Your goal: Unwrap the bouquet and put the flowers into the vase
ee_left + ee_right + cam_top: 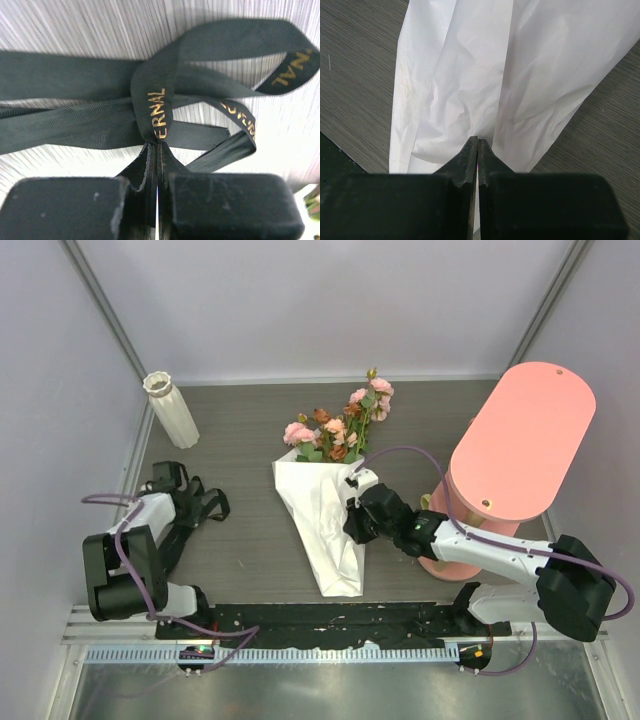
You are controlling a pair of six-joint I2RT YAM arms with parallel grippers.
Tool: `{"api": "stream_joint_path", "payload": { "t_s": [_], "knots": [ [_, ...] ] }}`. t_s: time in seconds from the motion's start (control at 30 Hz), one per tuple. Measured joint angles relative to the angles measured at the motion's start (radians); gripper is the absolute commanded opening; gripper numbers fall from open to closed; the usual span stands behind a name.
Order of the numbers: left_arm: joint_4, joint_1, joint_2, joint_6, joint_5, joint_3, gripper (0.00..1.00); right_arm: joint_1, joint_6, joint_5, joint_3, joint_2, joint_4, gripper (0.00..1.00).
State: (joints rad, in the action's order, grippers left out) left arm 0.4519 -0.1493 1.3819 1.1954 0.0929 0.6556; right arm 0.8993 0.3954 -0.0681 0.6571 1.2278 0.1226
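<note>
The bouquet lies mid-table: a white paper cone (318, 525) with pink and rust flowers (342, 428) poking out of its far end. My right gripper (349, 508) sits at the cone's right edge. In the right wrist view it (478, 141) is shut on a fold of the white paper (465, 85). The black ribbon (207, 506) is off the cone and lies at the left. My left gripper (157, 146) is shut on that ribbon (155, 100), which carries gold letters. The white ribbed vase (172, 410) stands at the back left, apart from both grippers.
A big pink oval stand (522, 440) rises at the right, close behind my right arm. White walls enclose the table on three sides. A black strip and a metal rail (320, 650) run along the near edge.
</note>
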Motion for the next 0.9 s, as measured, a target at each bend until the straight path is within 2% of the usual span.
{"api": "stream_joint_path", "payload": {
  "t_s": [0.2,0.33,0.47,0.53,0.57,0.6,0.63,0.67,0.7,0.77,0.8,0.9],
  "knots": [
    [-0.027,-0.23,0.047,-0.005,-0.005,0.034,0.0,0.0,0.0,0.0,0.0,0.0,0.0,0.07],
    [-0.076,-0.376,0.072,0.0,-0.072,0.035,0.0,0.0,0.0,0.0,0.0,0.006,0.001,0.1],
    [-0.116,-0.438,0.089,-0.003,-0.142,0.032,0.0,0.0,-0.001,0.0,0.004,0.021,0.008,0.17],
    [-0.13,-0.443,0.085,-0.007,-0.155,0.023,0.04,0.0,-0.003,0.0,0.011,0.025,0.017,0.24],
    [-0.135,-0.443,0.082,-0.01,-0.158,0.019,0.09,0.0,-0.005,0.0,0.015,0.025,0.023,0.28],
    [-0.143,-0.443,0.076,-0.014,-0.16,0.012,0.18,0.0,-0.008,-0.001,0.022,0.025,0.03,0.37],
    [-0.149,-0.443,0.069,-0.018,-0.166,0.004,0.26,0.0,-0.01,-0.003,0.028,0.025,0.034,0.41],
    [-0.154,-0.443,0.061,-0.017,-0.176,-0.004,0.48,0.0,-0.016,-0.007,0.037,0.025,0.039,0.45],
    [-0.155,-0.443,0.048,-0.02,-0.187,-0.011,0.57,0.0,-0.023,-0.011,0.047,0.025,0.042,0.52],
    [-0.154,-0.443,0.021,-0.03,-0.204,-0.014,0.74,0.0,-0.032,-0.019,0.063,0.025,0.047,0.59],
    [-0.147,-0.443,0.008,-0.04,-0.208,-0.014,0.77,0.0,-0.034,-0.021,0.071,0.025,0.05,0.64],
    [-0.1,-0.442,-0.033,-0.055,-0.222,-0.016,0.91,0.0,-0.051,-0.023,0.103,0.025,0.061,0.71]
  ]
}}
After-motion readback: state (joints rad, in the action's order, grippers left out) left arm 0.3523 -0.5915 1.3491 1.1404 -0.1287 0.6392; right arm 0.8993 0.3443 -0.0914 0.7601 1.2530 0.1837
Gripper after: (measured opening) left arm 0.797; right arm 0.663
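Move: The left gripper has the black ribbon pinched just above the table; its drop spot is the bare table some 10 cm to the left, with the vase about 15 cm ahead and 2 cm left of the hand. The right gripper is at the white wrapping paper, whose middle lies roughly 5 cm to its left, level fore and aft, and 6 cm lower; the flower heads are about 20 cm straight ahead of that hand, 5 cm lower. Bring the left gripper quickly left about 11 cm, skimming level along the table with the ribbon still pinched and turning some 20 degrees counter-clockwise, then open wide to let go and lift 2 cm, easing slightly back to the right. Meanwhile open the right gripper from its pinch on the paper, and raise it about 2 cm and a little forward. ##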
